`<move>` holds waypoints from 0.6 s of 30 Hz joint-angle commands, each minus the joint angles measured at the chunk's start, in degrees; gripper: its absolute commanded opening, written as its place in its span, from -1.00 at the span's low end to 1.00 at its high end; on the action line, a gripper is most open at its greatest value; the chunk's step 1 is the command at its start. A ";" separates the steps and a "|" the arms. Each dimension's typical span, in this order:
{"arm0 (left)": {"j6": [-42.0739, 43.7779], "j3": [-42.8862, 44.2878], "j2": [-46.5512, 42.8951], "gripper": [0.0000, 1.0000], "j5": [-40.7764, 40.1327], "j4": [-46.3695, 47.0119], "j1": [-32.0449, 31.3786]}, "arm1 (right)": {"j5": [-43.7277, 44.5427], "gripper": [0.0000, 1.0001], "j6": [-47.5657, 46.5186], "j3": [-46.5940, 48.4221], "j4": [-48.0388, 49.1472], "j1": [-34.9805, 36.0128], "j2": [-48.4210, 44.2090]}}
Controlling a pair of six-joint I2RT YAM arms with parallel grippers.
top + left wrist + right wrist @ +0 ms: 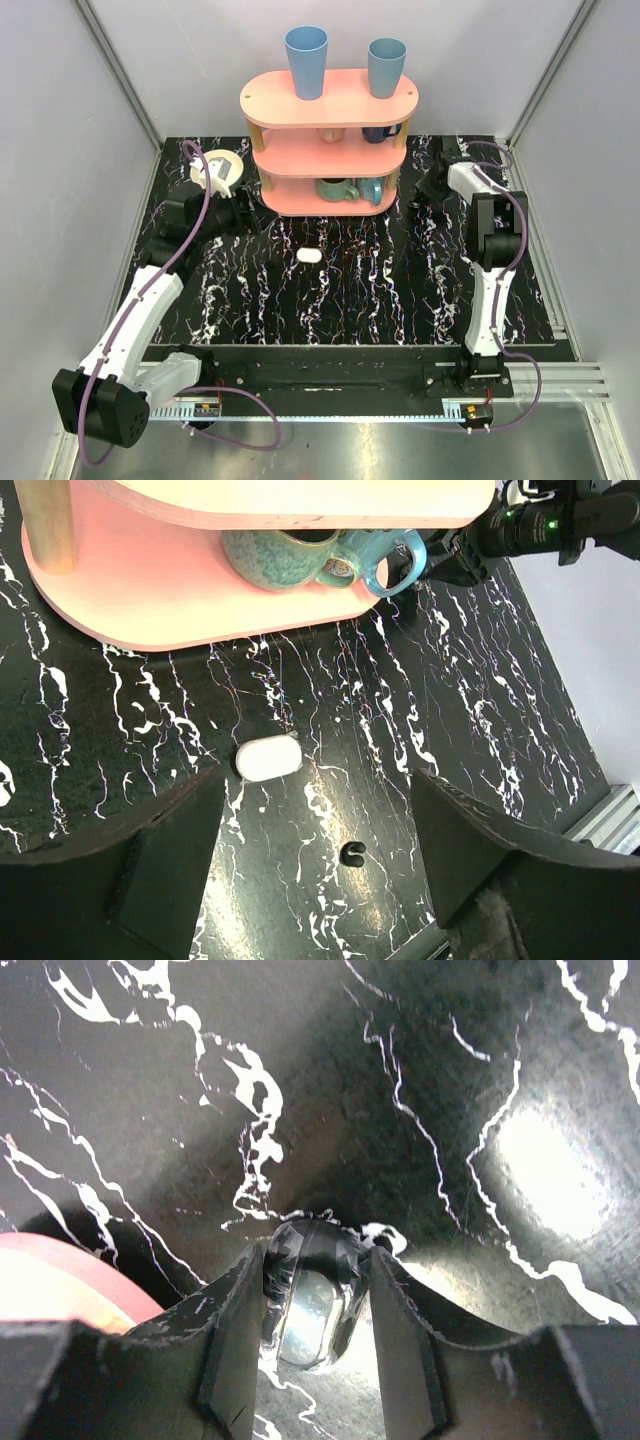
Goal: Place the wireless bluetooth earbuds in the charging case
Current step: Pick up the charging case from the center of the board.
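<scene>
A white pill-shaped object lies on the black marble table in front of the shelf. In the left wrist view the white object is just beyond my left finger. A tiny black C-shaped earbud lies on the table between the spread jaws of my open left gripper, touching neither finger. The left gripper hovers left of the white object. At the shelf's right end, low on the table, my right gripper has both fingers pressed on the small dark glossy charging case; the right gripper holds nothing else.
A pink three-tier shelf stands at the back centre, with two blue cups on top and mugs on its lower tiers. A cream bowl sits at the back left. White walls close in three sides.
</scene>
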 commanded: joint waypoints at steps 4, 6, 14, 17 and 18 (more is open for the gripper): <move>-1.91 -2.21 -0.14 0.85 2.21 5.28 0.19 | -8.42 -0.55 3.47 -17.34 7.88 0.18 -9.79; -2.52 -2.83 0.03 0.95 3.44 7.39 0.19 | -11.32 -0.77 4.61 -23.73 11.41 0.44 -15.32; -5.78 -4.85 1.88 0.98 6.61 13.54 0.10 | -17.56 -0.82 10.32 -39.59 21.70 1.23 -34.47; -5.69 -5.11 2.84 0.98 6.35 14.51 -0.08 | -18.18 -0.86 13.49 -43.28 23.55 3.34 -41.15; -5.69 -5.11 3.37 0.98 6.70 14.69 -0.08 | -18.09 -0.87 14.71 -44.25 23.81 4.22 -42.57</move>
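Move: Between the right fingers the black case is already gripped, low over the board. From that hand the left gripper hangs about 41 cm to the left, 23 cm back and 23 cm higher; the white case lies some 35 cm left and 23 cm back, the blue mug 16 cm left and 1 cm farther out. From the left hand, the black case is about 23 cm ahead, 41 cm right and 23 cm below, the white case 7 cm right, level with it and 24 cm below. Drawing the black case back from beside the shelf, the right hand skims low for about 12 cm, drifting left towards the left gripper, then climbs some 5 cm near the end. It keeps its pinch and rolls about 20 degrees so its fingertips swing leftward. Meanwhile the left hand opens from three-quarters to full and eases a couple of centimetres right and down. ##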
